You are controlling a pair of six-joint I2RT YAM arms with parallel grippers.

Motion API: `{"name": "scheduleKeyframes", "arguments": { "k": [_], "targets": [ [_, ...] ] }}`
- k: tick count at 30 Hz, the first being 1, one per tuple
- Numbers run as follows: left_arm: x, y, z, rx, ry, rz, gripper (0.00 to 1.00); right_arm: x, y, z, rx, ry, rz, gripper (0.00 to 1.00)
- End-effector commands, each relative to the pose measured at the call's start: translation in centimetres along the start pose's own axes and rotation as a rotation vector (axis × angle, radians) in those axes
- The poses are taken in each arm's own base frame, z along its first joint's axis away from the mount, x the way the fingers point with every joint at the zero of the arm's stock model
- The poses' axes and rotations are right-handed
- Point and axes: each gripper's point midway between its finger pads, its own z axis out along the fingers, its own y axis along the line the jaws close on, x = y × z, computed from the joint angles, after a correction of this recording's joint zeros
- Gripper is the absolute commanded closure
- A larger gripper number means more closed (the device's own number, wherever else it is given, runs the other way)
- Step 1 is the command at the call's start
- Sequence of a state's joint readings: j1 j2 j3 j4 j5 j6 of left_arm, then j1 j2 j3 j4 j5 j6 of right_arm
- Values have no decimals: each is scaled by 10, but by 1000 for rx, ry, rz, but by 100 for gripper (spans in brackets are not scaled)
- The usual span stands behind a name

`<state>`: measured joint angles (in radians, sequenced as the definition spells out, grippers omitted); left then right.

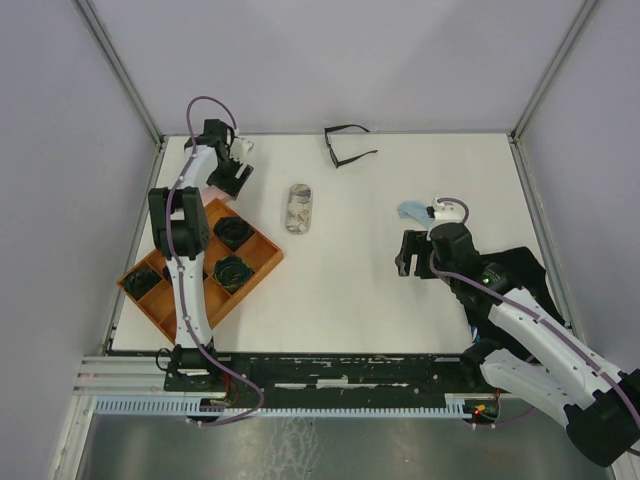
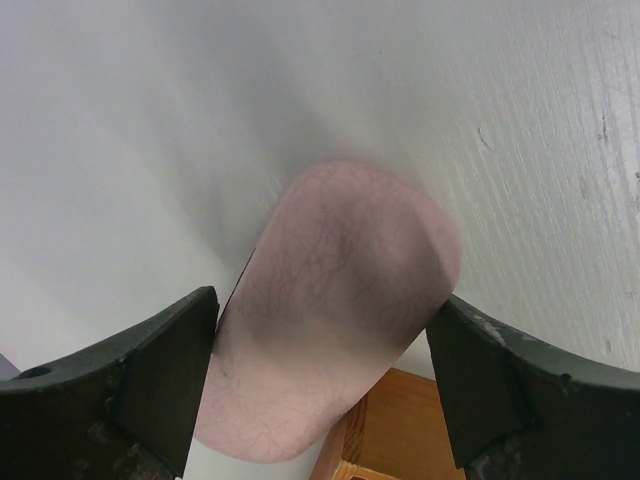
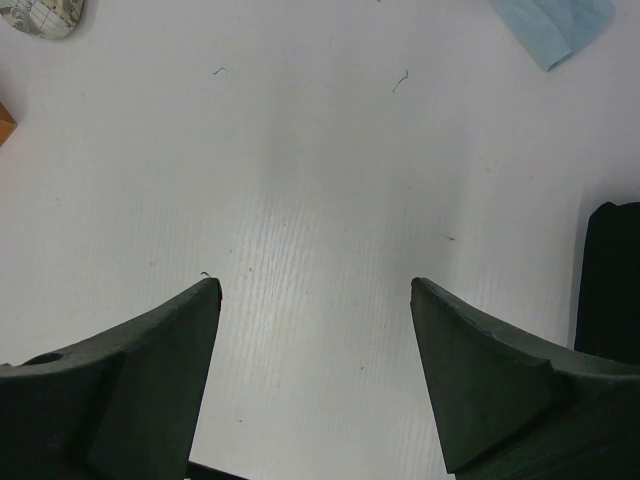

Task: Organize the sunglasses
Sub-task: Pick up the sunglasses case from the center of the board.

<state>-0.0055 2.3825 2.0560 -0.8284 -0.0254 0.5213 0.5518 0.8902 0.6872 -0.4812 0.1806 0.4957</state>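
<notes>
A thin black-framed pair of sunglasses [image 1: 348, 146] lies unfolded at the far middle of the table. Dark folded sunglasses [image 1: 233, 231] sit in compartments of the wooden tray [image 1: 272, 250], with more pairs [image 1: 233, 270] nearer me. My left gripper [image 1: 237, 170] is at the far left beyond the tray's corner. In the left wrist view its fingers [image 2: 170, 380] press both sides of a pink case [image 2: 350, 260], with the tray's wood [image 2: 400, 430] just below. My right gripper [image 1: 405, 262] hovers open over bare table right of centre, and the right wrist view shows the gripper [image 3: 315, 290] with nothing between its fingers.
A patterned oblong case [image 1: 299, 208] lies mid-table, and the same case [image 3: 40, 15] shows at the right wrist view's top left. A light-blue cloth [image 1: 410, 210] lies beyond the right gripper. Frame posts stand at the table's far corners.
</notes>
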Motion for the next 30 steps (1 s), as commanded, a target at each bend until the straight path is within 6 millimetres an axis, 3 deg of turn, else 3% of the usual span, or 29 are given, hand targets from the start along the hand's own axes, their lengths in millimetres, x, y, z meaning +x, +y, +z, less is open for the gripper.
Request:
{"name": "scheduleKeyframes", "arguments": {
  "k": [1, 6, 13, 17, 20, 23, 26, 30],
  "targets": [
    [0, 0, 1, 18, 4, 29, 19, -24, 12, -7, -36, -62, 10, 15],
    [-16, 6, -9, 5, -46, 11, 45, -24, 11, -7, -34, -66, 13, 15],
    [-49, 19, -41, -61, -158, -4, 65, -24, 7, -11, -23, -78, 18, 15],
    [-77, 33, -86, -188, -250, 3, 77, -25, 5, -14, -18, -88, 20, 15],
    [-95, 33, -117, -288, -306, 32, 82, -26, 3, -17, -11, -100, 22, 15],
    [-117, 19, -151, -340, -377, 55, 89, -33, -1, -22, 8, -135, 33, 15],
    [-143, -17, -187, -331, -459, 67, 93, -41, -8, -31, 35, -188, 56, 16],
    [-169, -77, -221, -148, -590, 31, 96, -49, -15, -41, 62, -236, 104, 16]
  ]
}}
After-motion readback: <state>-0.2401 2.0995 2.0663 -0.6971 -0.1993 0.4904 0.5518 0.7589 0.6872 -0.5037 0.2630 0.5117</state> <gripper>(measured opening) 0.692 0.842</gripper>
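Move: The pink sunglasses case lies between the left gripper's open fingers, its middle practically at the hand point. From there the slotted tray's middle is about 23 cm back and no way to the side; the patterned case sits roughly 25 cm to the right and 5 cm back; the sunglasses are some 40 cm right and 14 cm ahead. From the right gripper the pink case is about 55 cm left, 28 cm ahead and 12 cm lower. Shut the left gripper on the sides of the pink case, ease it up and slightly forward, then lift fast to about 16 cm, swinging right some 9 cm over bare table to the patterned case's side. Keep the grip while the fingers tilt outward about 25 degrees. Let the empty right gripper rise a little and drift right. ##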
